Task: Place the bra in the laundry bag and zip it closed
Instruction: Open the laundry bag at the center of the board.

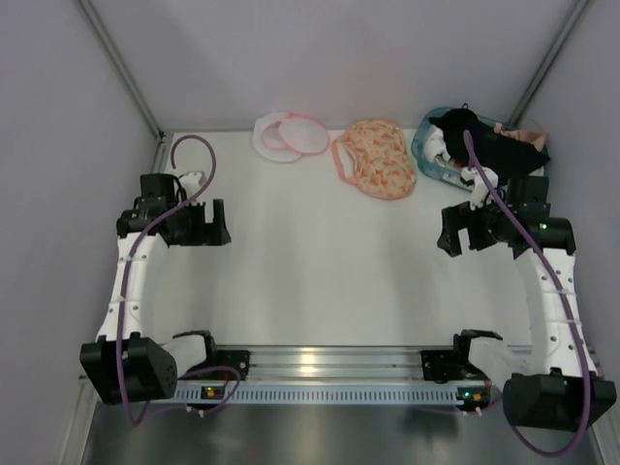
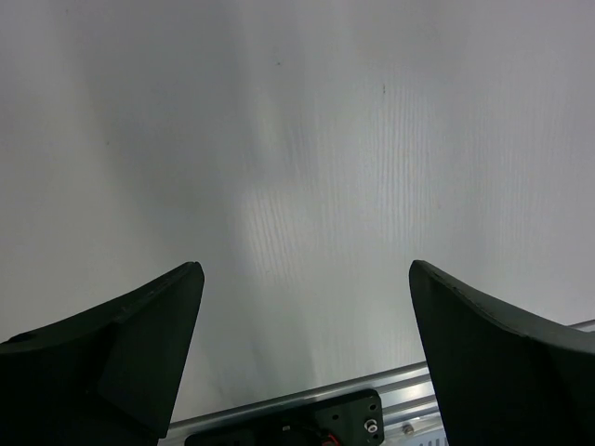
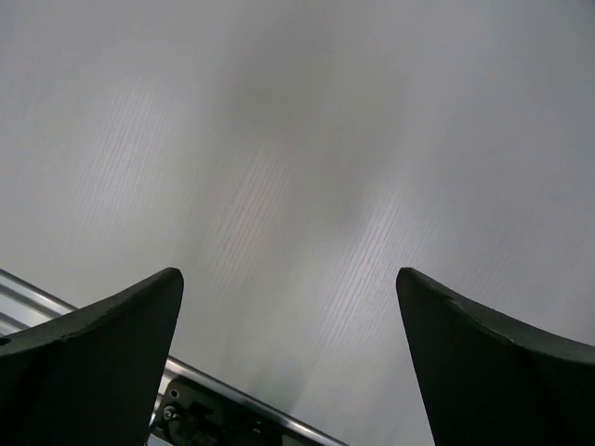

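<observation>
The laundry bag (image 1: 291,135), a round white mesh pouch with a pink zipper rim, lies flat at the back of the table, left of centre. The bra lies in full view on the table between the bag and the teal basket (image 1: 423,141). My left gripper (image 1: 197,229) hovers over the left side of the table, well short of the bag, open and empty (image 2: 305,269). My right gripper (image 1: 472,234) hangs just in front of the basket, open and empty too (image 3: 288,274). Both wrist views show only bare white table.
The orange-printed padded bra (image 1: 380,157) with pink trim lies between the bag and the basket. Black and white garments (image 1: 475,143) are piled in the basket. A metal rail (image 1: 320,363) runs along the near edge between the arm bases. Grey walls close the back and sides.
</observation>
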Robot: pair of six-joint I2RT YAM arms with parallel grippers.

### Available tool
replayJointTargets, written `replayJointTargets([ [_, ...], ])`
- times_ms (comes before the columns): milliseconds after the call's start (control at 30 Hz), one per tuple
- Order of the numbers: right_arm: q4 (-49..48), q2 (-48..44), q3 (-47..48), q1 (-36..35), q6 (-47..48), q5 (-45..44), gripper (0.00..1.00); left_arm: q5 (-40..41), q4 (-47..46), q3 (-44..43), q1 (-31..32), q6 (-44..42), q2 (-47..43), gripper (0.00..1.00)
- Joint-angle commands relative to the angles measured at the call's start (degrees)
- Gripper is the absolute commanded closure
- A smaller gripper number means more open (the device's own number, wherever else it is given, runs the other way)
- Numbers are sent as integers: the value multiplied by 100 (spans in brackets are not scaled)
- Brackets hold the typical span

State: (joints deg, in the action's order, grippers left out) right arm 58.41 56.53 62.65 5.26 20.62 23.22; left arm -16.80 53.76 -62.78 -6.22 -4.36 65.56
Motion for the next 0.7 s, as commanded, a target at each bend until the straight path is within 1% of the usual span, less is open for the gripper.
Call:
replayJointTargets([
  [0, -532, 418, 580, -174, -251, 314, 1, -68, -146, -198, -2, 137, 132, 2],
  [100, -927, 797, 915, -472, -489, 104, 1, -271, -146, -322, -2, 225, 238, 2],
  [133, -1050, 1059, 1046, -760, -524, 25, 1, -411, -146, -427, -2, 234, 264, 2],
  [200, -1419, 1341, 1213, -1008, -612, -335, 1, -526, -146, -533, -11, 321, 334, 2],
  [233, -1499, 1665, 1440, -1261, -638, -458, 1, -605, -146, -664, -11, 339, 361, 2],
  [367, -1973, 2554, 2048, -1799, -883, -932, 1, -614, -146, -919, -11, 418, 536, 2],
  [433, -2289, 3088, 2390, -2053, -1007, -1065, 4, -579, -155, -955, -11, 584, 598, 2],
  [533, -2571, 3855, 2925, -2326, -1244, -1311, 16, -500, -155, -999, -11, 603, 712, 2],
  [633, -2825, 4593, 3462, -2546, -1402, -1636, 23, -368, -146, -999, -2, 577, 765, 2],
  [667, -2888, 4760, 3595, -2573, -1447, -1724, 28, -351, -146, -990, -11, 568, 757, 2],
])
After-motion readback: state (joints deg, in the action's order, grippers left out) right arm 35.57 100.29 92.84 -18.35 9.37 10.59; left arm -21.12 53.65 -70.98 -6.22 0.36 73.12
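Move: The orange-patterned laundry bag lies flat about 31 cm ahead of the right hand, 11 cm to its left and some 18 cm below. From that hand, the blue basket is about 33 cm ahead and 16 cm to the right, and the round white mesh piece 38 cm ahead and 34 cm to the left. From the left hand the bag lies some 28 cm ahead and 33 cm to the right. Right hand sweeps about 20 cm forward, 14 left towards the bag, fingers narrowing; left hand edges forward and up. ##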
